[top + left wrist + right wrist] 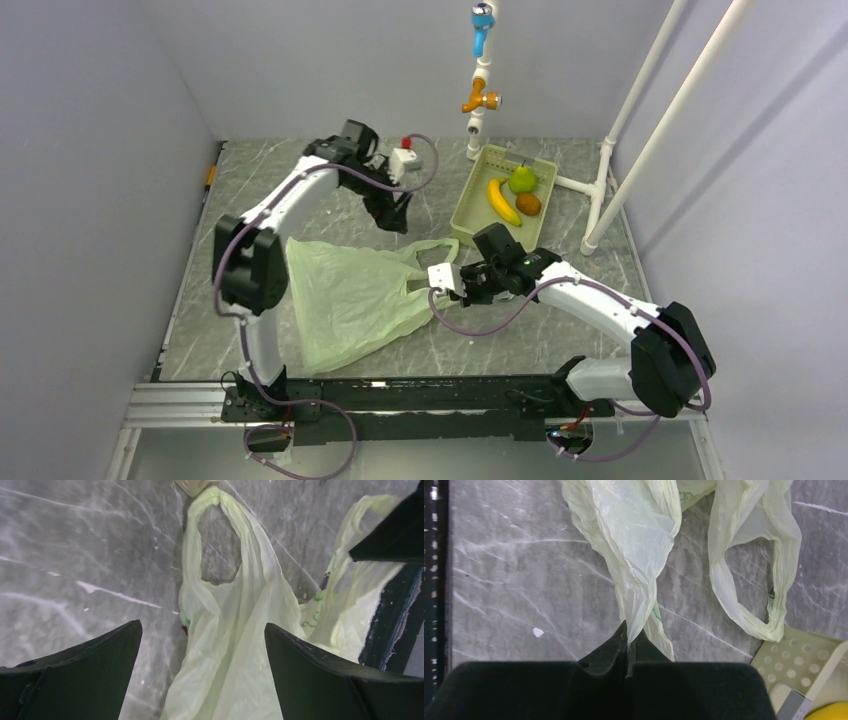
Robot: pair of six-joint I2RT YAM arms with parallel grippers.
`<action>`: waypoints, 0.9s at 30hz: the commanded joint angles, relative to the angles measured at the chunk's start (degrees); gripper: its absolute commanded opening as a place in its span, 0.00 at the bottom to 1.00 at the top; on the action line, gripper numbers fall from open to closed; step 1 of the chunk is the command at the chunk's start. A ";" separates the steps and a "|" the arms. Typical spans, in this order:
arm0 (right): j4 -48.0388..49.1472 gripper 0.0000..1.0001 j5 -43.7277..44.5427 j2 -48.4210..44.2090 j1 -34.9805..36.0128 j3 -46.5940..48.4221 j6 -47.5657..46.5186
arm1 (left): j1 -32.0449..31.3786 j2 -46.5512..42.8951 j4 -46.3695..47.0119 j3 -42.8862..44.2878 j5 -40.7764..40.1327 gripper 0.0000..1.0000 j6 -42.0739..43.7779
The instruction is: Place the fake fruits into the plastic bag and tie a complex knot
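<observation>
The pale yellow-green plastic bag (350, 300) lies flat on the marble table. My right gripper (447, 280) is shut on one twisted handle (636, 605) at the bag's right side. The other handle loop (749, 615) lies loose beside it. My left gripper (393, 215) hangs open above the bag's far edge, with bag film (225, 645) below and between its fingers (90, 670) and nothing held. The fake fruits sit in the tray: a yellow banana (503, 203), a round green one (522, 179) and an orange-brown one (528, 204).
The pale green tray (468, 200) stands at the back right, close to my right wrist; its corner (809, 665) shows in the right wrist view. White pipes with a blue and orange tap (481, 70) rise at the back, and slanted white poles (640, 120) stand at the right.
</observation>
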 commanded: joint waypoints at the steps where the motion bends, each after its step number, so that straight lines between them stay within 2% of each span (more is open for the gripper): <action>1: 5.04 0.00 2.72 0.32 0.14 -0.28 1.14 | -3.15 5.46 -3.85 2.08 -3.98 1.00 -0.94; 8: 5.23 0.00 3.87 -0.78 0.09 -1.28 2.83 | -5.62 3.00 2.80 -14.60 -7.20 0.99 -4.58; 11: 4.61 0.00 3.95 -1.55 0.16 -2.03 2.83 | -6.26 5.15 4.22 -17.39 -8.98 0.97 -7.38; 13: 3.68 0.00 4.19 -2.11 0.09 -2.73 2.15 | -6.04 6.19 5.82 -18.47 -9.28 0.80 -9.14; 15: 1.74 0.00 4.47 -2.82 0.09 -2.99 0.77 | -4.74 6.44 7.22 -18.27 -9.26 0.48 -10.12; 17: -1.97 0.00 5.73 -3.90 -0.32 -3.12 -0.75 | -0.84 5.63 8.09 -17.43 -7.21 0.10 -12.24; 18: -4.31 0.00 5.93 -4.57 -1.12 -3.33 -1.73 | 3.33 4.85 8.41 -16.99 -5.39 0.00 -13.27; 23: -14.62 0.00 5.24 -10.48 -8.42 -5.27 -9.81 | 18.40 -0.52 13.22 -20.56 0.07 0.00 -17.71; 27: -14.63 0.00 4.55 -13.07 -10.68 -4.18 -8.85 | 24.01 -3.60 16.40 -25.65 7.47 0.00 -19.66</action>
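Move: The plastic bag's far handle, where it joins the bag, lies about 8 cm back, 1 cm left and 15 cm below the open left hand; the flattened bag body is centred some 16 cm back and 7 cm left. The fruit basket stands about 9 cm ahead and 24 cm right of the left hand. From the right hand, which already holds the other handle, the far handle's base lies roughly 13 cm left, 8 cm ahead and 6 cm lower. The base of the bag's far handle is pinched by the left hand, which drops about 14 cm and comes back 8 cm with open fingers, then shuts them. Holding that bunch, it draws forward and left some 8 cm and lifts about 5 cm, swivelling counter-clockwise. The right hand keeps its grip on the other handle and late on pulls about 5 cm right, away from the left hand. ##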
